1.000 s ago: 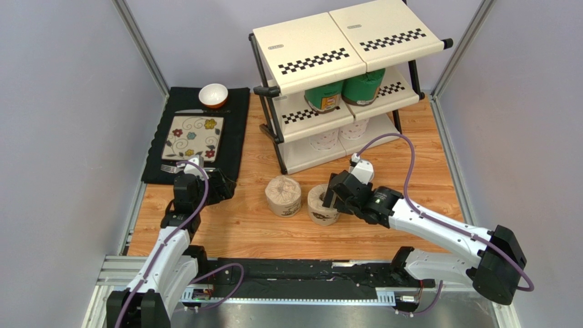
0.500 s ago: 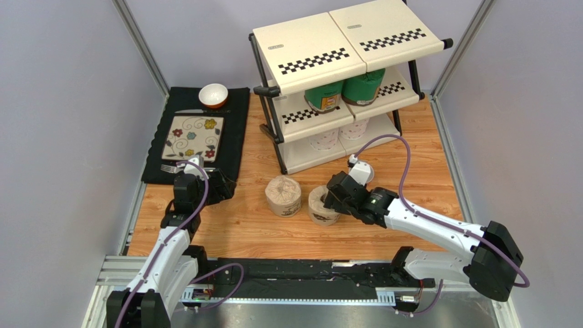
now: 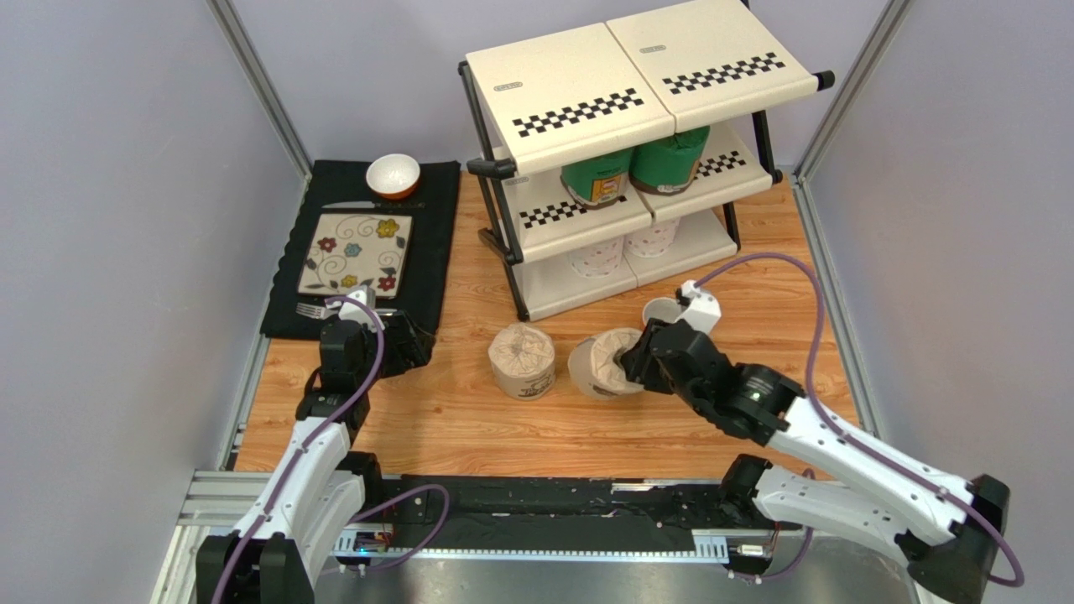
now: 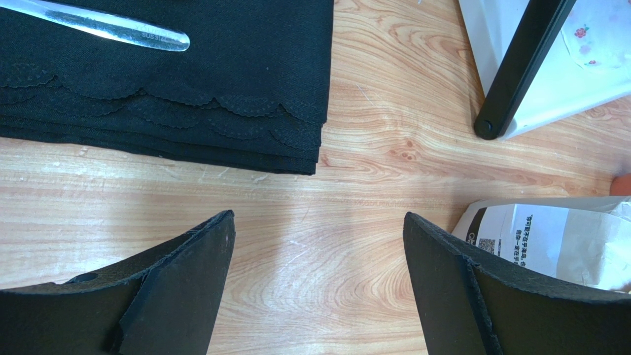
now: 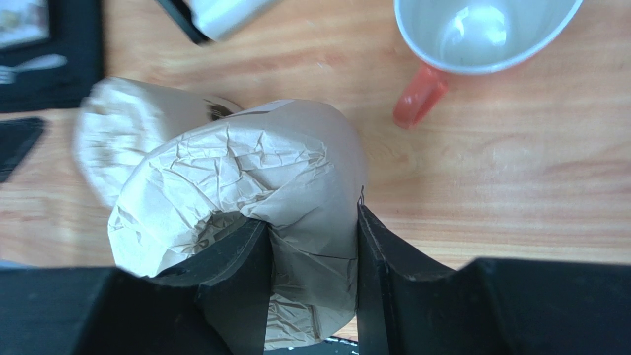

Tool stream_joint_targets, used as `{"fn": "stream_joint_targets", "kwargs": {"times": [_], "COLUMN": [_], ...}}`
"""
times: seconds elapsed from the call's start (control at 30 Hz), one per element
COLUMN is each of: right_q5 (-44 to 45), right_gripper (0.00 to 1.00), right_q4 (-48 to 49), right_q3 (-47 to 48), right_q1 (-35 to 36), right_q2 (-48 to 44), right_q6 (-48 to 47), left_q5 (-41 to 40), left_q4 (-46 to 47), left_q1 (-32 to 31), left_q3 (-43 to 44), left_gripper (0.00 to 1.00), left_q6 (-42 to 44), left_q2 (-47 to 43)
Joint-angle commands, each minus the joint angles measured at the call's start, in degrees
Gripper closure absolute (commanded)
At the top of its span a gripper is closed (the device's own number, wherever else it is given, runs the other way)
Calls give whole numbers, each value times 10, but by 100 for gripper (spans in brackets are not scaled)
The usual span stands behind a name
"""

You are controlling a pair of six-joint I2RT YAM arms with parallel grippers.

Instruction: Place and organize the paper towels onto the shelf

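Observation:
A brown kraft paper towel roll (image 3: 603, 365) (image 5: 296, 163) leans tilted on the wooden table, and my right gripper (image 3: 633, 360) (image 5: 311, 229) is shut on its wall, one finger (image 5: 237, 259) in the hollow core and the other outside. A second brown roll (image 3: 521, 360) (image 5: 111, 133) (image 4: 563, 237) stands upright just left of it. The shelf (image 3: 580, 107) at the back holds two green rolls (image 3: 596, 176) on the middle tier and two white rolls (image 3: 595, 258) on the bottom tier. My left gripper (image 3: 376, 337) (image 4: 318, 244) hovers open over bare wood beside the placemat.
An orange mug (image 3: 662, 310) (image 5: 481, 37) stands right behind the right wrist. The black placemat (image 3: 429, 252) (image 4: 185, 89) with a floral plate (image 3: 357, 252), cutlery and an orange bowl (image 3: 393, 174) lies at the left. A shelf leg (image 4: 518, 66) stands ahead of the left gripper.
The right jaws have closed on the brown roll's wall. The right arm has risen a little, and the roll has tipped from upright to tilted. The left arm has not moved.

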Motion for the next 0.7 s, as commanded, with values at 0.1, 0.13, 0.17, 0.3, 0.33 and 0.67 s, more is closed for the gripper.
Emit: {"fn": "stream_joint_targets", "kwargs": {"times": [0.1, 0.13, 0.17, 0.3, 0.33, 0.67], "right_q5": [44, 47, 50, 77, 91, 144], "right_gripper": [61, 60, 60, 60, 60, 65], "right_q4": [-29, -46, -65, -96, -95, -6], "right_q3": [228, 306, 352, 507, 562, 758], "right_q1": [1, 1, 2, 1, -4, -39], "right_q2": [-56, -21, -3, 63, 80, 164], "right_q6": [-166, -179, -192, -263, -271, -387], "left_q5": [15, 13, 13, 13, 13, 18], "left_q4": [14, 13, 13, 16, 16, 20], "left_q1": [3, 2, 2, 2, 2, 2], "left_q3": [0, 0, -1, -1, 0, -5], "left_gripper": [8, 8, 8, 8, 8, 8], "left_q6": [-4, -4, -4, -4, -5, -7], "left_q2": [-6, -6, -6, -2, -2, -3]}}
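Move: The right hand already pinches a tan paper towel roll just over the table; the middle of the shelf's top board lies about 22 cm straight ahead and 27 cm up. The orange mug is some 8 cm ahead and 6 cm to the right, below it, and the other tan roll 16 cm to its left, level with it. From the left hand, the top board is roughly 15 cm ahead, 35 cm right and 33 cm up. The right hand hoists the pinched roll about 40 cm towards top-board height, fingers tipping up some 40 degrees. ##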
